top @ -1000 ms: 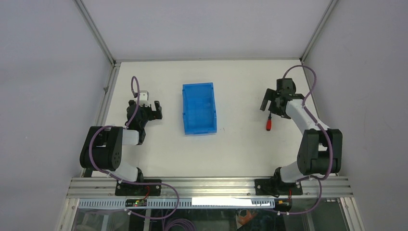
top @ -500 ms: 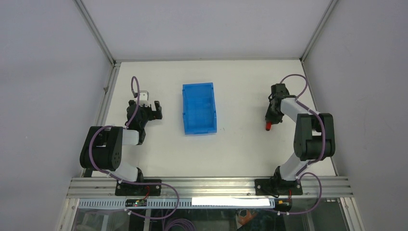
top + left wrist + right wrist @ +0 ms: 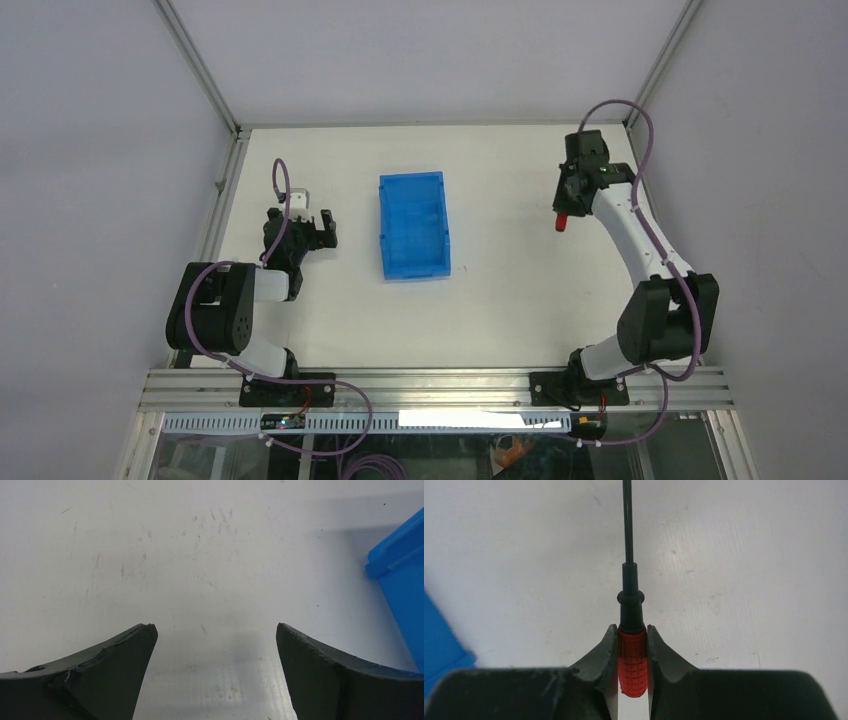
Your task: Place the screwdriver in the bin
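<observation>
My right gripper point(image 3: 632, 630) is shut on the red handle of the screwdriver point(image 3: 632, 660), whose thin dark shaft runs straight out ahead of the fingers. From above, the red handle end of the screwdriver point(image 3: 562, 221) shows under my right gripper point(image 3: 570, 205), lifted at the far right of the table. The blue bin point(image 3: 413, 224) stands in the middle, well to the left of that gripper; a corner of the bin point(image 3: 439, 645) shows in the right wrist view. My left gripper point(image 3: 312, 229) rests open over bare table left of the bin point(image 3: 400, 575).
The white table point(image 3: 500, 290) is fenced by a metal frame point(image 3: 222, 190) and grey walls on three sides. Both arm bases sit on the rail at the near edge. A purple cable loops above the right wrist.
The right gripper came down on the screwdriver, shut on its red handle and has risen with it, shifting toward the far side. The left arm has not moved.
</observation>
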Available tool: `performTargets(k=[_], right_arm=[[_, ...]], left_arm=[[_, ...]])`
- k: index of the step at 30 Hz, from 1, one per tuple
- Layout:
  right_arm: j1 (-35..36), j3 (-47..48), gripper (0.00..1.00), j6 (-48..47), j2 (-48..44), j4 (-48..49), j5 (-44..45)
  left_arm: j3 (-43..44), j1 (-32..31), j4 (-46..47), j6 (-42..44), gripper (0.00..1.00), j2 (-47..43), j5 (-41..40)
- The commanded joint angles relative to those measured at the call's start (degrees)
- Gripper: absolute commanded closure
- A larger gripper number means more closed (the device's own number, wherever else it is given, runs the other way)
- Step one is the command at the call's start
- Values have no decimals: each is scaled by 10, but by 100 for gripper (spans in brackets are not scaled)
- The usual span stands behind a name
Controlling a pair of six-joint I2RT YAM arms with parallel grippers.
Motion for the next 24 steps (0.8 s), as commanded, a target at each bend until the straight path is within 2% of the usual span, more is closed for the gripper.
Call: performTargets(k=[1,7,13,18,24], right_arm=[[73,100,98,-15,-45,-68,10],[238,218,97,-8,-17,-105,59],[386,333,94,0,66,-85,72],[441,371,92,29,134,-45,84],[470,322,94,66,181,16,86]], left_arm=[[1,-4,15,-10,1,-14,1],[2,-4,15,-10,1,-15,2],[1,-4,16,-10,1,-14,1],[2,-4,15,-10,1,-14,1],[2,-4,15,-10,1,-14,1]])
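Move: The bin lies almost due left of the right hand, about 34 cm over, with its middle some 3 cm farther out and roughly 9 cm lower. From the idle left hand, the bin's middle is about 29 cm to the right, 2 cm back and roughly level with it. Still pinching the screwdriver by its red handle, the right hand carries it through the air in an arc, some 32 cm left to the bin, climbing nearly 15 cm on the way and then starting to sink over it. The wrist turns about 40 degrees counter-clockwise and tips the fingers a little forward and up; they keep their hold throughout. ##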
